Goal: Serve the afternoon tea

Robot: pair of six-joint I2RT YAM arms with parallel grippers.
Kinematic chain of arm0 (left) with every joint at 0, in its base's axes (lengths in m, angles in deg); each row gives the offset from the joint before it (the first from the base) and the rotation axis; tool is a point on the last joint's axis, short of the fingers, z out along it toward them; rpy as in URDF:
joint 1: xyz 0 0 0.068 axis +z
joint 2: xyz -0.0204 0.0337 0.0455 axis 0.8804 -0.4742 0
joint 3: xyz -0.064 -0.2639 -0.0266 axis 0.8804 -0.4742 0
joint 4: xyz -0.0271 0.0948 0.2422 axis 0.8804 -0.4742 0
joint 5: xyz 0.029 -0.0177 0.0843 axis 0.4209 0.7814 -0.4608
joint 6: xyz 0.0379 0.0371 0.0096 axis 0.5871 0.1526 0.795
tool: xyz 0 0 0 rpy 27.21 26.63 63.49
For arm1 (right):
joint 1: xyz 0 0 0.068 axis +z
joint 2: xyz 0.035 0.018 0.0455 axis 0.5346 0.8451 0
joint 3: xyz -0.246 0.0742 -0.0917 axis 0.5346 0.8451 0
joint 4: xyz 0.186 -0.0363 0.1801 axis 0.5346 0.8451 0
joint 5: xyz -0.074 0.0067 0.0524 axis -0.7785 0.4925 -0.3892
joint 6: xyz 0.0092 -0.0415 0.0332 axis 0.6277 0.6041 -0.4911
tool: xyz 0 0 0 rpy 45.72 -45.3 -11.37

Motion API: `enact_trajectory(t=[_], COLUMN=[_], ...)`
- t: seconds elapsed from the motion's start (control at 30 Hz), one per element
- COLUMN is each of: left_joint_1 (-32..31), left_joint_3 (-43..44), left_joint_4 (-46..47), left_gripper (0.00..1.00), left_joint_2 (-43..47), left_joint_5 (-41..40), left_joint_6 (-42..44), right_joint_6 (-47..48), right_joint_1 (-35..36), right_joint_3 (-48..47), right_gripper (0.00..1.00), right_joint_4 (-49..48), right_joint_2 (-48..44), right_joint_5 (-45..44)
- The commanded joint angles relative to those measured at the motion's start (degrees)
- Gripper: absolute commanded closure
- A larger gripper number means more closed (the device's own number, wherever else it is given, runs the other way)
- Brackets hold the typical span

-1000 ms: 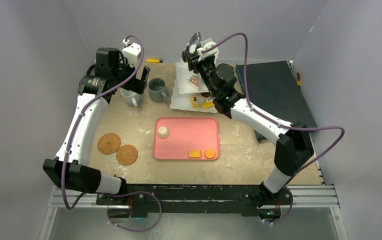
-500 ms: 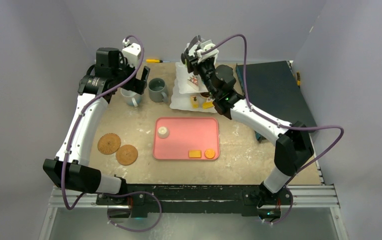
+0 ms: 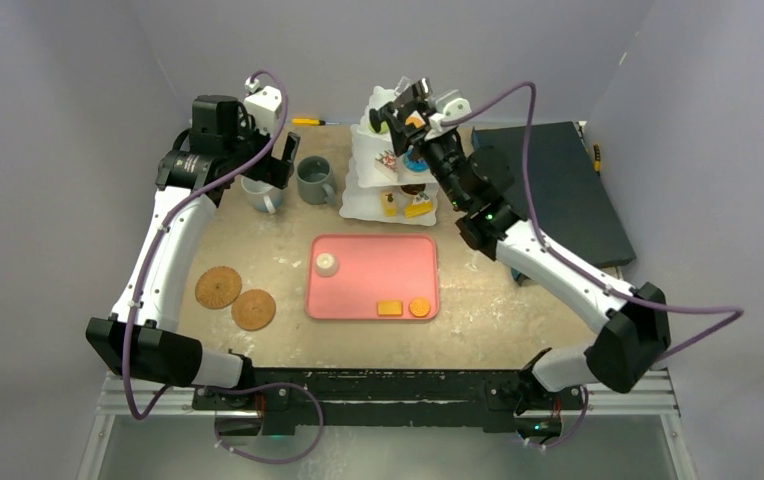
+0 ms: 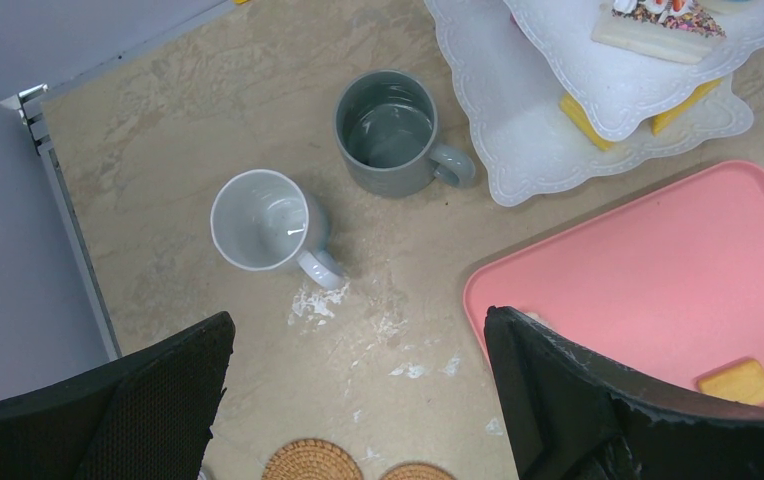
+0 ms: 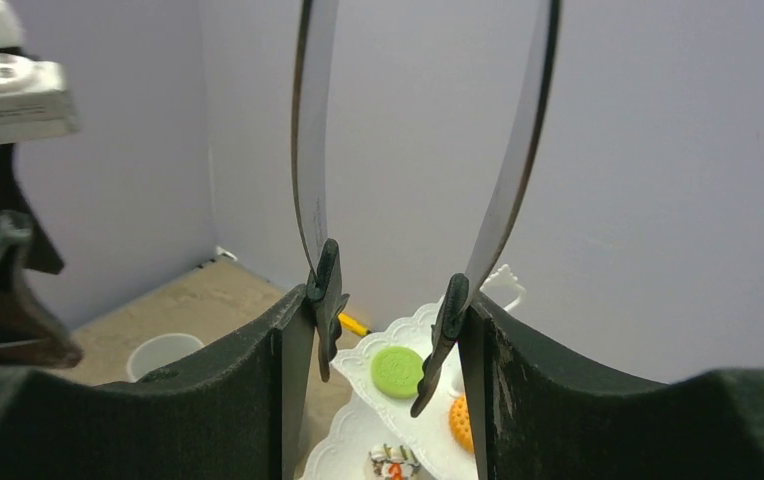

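The white three-tier stand [image 3: 354, 207] stands at the back, behind the pink tray [image 3: 373, 280]. A green pastry [image 5: 396, 370] and an orange one [image 5: 461, 422] lie on its top tier [image 5: 408, 329]. My right gripper [image 5: 383, 310] is shut on the black-tipped tongs [image 5: 310, 150], just above that tier. The tong tips stand apart with nothing between them. My left gripper [image 4: 358, 330] is open and empty above the table, near the white mug [image 4: 258, 220] and grey mug [image 4: 388, 130]. Two cork coasters [image 3: 218, 287] [image 3: 253, 309] lie at the left.
On the pink tray lie a white pastry [image 3: 327, 264], a yellow biscuit [image 3: 390, 308] and an orange round one [image 3: 419, 308]. A dark pad [image 3: 548, 185] covers the back right. A yellow-handled tool [image 3: 308, 121] lies by the back wall.
The right arm has swung its elbow out to the right, and the tongs have shifted a little above the top tier. A green pastry now shows there. The left arm has not moved.
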Motion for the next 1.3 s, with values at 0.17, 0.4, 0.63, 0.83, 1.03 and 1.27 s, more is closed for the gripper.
enact_trajectory(t=[0.17, 0.4, 0.63, 0.83, 1.03, 1.27], left_joint_1=[0.8, 0.8, 0.8, 0.8, 0.8, 0.8], left_joint_3=[1.7, 2.3, 2.7, 2.7, 3.2, 3.0], left_joint_4=[1.0, 0.7, 0.1, 0.0, -0.3, -0.3], left_gripper=[0.05, 0.05, 0.05, 0.05, 0.05, 0.05], left_joint_2=[1.2, 1.0, 1.0, 1.1, 1.1, 1.1], left_joint_5=[0.0, 0.0, -0.2, -0.2, -0.4, -0.4], left_joint_6=[0.6, 0.3, 0.4, 0.4, 0.6, 1.0], right_joint_6=[-2.6, -3.7, -7.9, -8.9, -9.2, -9.3], right_joint_1=[2.3, 10.5, 14.9, 17.8, 18.0, 18.1], right_joint_3=[11.8, 19.3, 25.0, 26.6, 26.5, 24.9], right_gripper=[0.46, 0.45, 0.44, 0.44, 0.43, 0.41], right_joint_4=[4.1, 3.2, -1.4, -7.9, -14.9, -19.6], right_joint_2=[-10.4, -11.6, -8.8, -3.5, 4.2, 11.7], right_joint_5=[8.4, 4.0, 4.8, 5.1, 5.3, 5.6])
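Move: The white cake in the pink tray lies about 18 cm to the left of the right hand, some 11 cm back and 41 cm below it. Its tray neighbours, the yellow square biscuit and the orange round biscuit, lie 10 cm nearer the base than it and 15 and 21 cm to its right. The cake stand's middle is about 8 cm ahead of the right hand, 3 cm left and 29 cm down. From the left hand the cake lies some 10 cm back, 12 cm right and 28 cm below. Towards the white cake, still gripping the tongs empty and part open, the right hand first draws back off the cake stand's top tier, then swings left and sinks fast, some 25 cm lower and 12 cm farther left by the end. The wrist tips down about 20 degrees and turns about as much counter-clockwise, bringing the tong tips over the cake. ##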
